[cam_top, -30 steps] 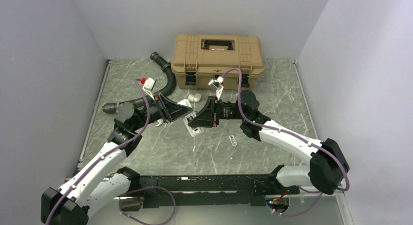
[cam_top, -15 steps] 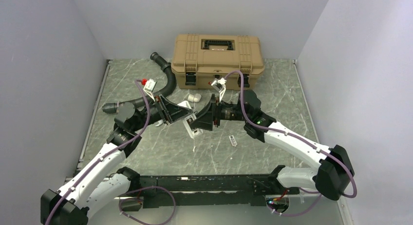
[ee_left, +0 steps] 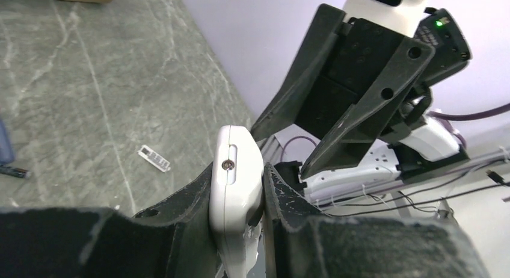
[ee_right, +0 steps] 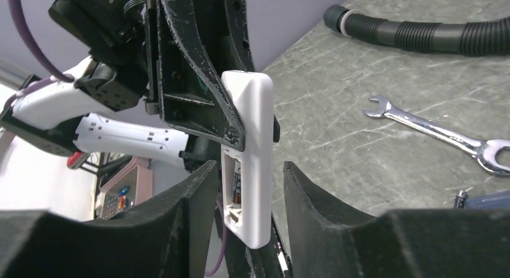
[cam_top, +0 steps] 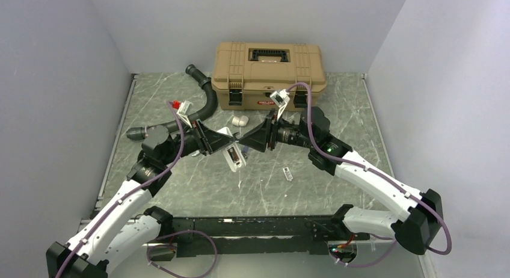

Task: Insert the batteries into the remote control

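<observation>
My left gripper (ee_left: 239,172) is shut on the remote control (ee_left: 236,176), a slim white handset held on edge above the table's middle (cam_top: 233,156). In the right wrist view the remote control (ee_right: 249,157) hangs upright with its back compartment uncovered, and a dark battery (ee_right: 236,185) sits inside. My right gripper (ee_right: 246,191) is open, with one finger on each side of the remote's lower end and a gap on both sides. From above, the right gripper (cam_top: 245,147) meets the left gripper (cam_top: 224,147) tip to tip.
A tan toolbox (cam_top: 269,67) stands at the back with a black ribbed hose (cam_top: 204,97) to its left. A stubby white cylinder (cam_top: 240,120) lies before the box. A small flat white strip (cam_top: 288,174) lies on the table. A steel wrench (ee_right: 439,133) lies on the marble top.
My right gripper has swung toward the back and turned, and its jaws stand wider than a second ago. The left gripper and the remote have edged lower.
</observation>
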Available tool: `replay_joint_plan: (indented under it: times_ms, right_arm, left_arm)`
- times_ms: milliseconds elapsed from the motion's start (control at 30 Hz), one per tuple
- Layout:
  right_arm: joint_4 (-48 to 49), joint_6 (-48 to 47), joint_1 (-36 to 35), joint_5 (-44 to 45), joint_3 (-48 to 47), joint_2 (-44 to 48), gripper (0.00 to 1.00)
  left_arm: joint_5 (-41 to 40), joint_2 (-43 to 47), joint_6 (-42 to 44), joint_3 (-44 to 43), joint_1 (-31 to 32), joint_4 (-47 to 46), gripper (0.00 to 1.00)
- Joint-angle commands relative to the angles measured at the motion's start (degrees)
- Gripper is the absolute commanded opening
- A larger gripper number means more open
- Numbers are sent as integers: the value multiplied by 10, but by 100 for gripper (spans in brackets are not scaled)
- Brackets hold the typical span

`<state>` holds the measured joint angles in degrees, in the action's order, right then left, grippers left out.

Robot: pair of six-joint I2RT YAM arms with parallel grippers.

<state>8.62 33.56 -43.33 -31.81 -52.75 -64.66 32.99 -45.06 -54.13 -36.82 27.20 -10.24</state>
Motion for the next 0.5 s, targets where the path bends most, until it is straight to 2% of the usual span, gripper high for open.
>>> replay_joint_plan:
  times_ms: [0,167,467]
  right_arm:
    - [-53,-9,-1,48,-45,20,43]
    - [-84,13,-27,63,-70,8,27]
    - [-156,28,-105,149,-119,-42,26]
  left_arm:
    - [-46,15,49,-43,1,56,0]
    - [-75,18,59,-51,2,83,0]
    - [-131,23,77,-73,2,148,0]
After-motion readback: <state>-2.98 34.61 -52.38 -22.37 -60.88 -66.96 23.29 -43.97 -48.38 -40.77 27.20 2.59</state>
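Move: Barely back from the remote's open battery compartment, the right hand has that compartment about 4 cm back, 3 cm left and 4 cm below it. Down on the table, some 27 cm below this hand, lie the screwdriver about 11 cm ahead and 2 cm right, and the loose cover level with it and 17 cm right. From the left hand, which grips the remote, the compartment is about 4 cm back, 2 cm right and 3 cm below. Closing its empty fingers from about half open to a quarter, the right hand first rises 1 cm, then swings about 3 cm back and 3 cm left, bringing its tips in close by the compartment; no contact can be made out. The left hand keeps its pinch on the remote and carries it about 2 cm forward and 2 cm left, sinking slightly, while turning some 10 degrees counter-clockwise. ##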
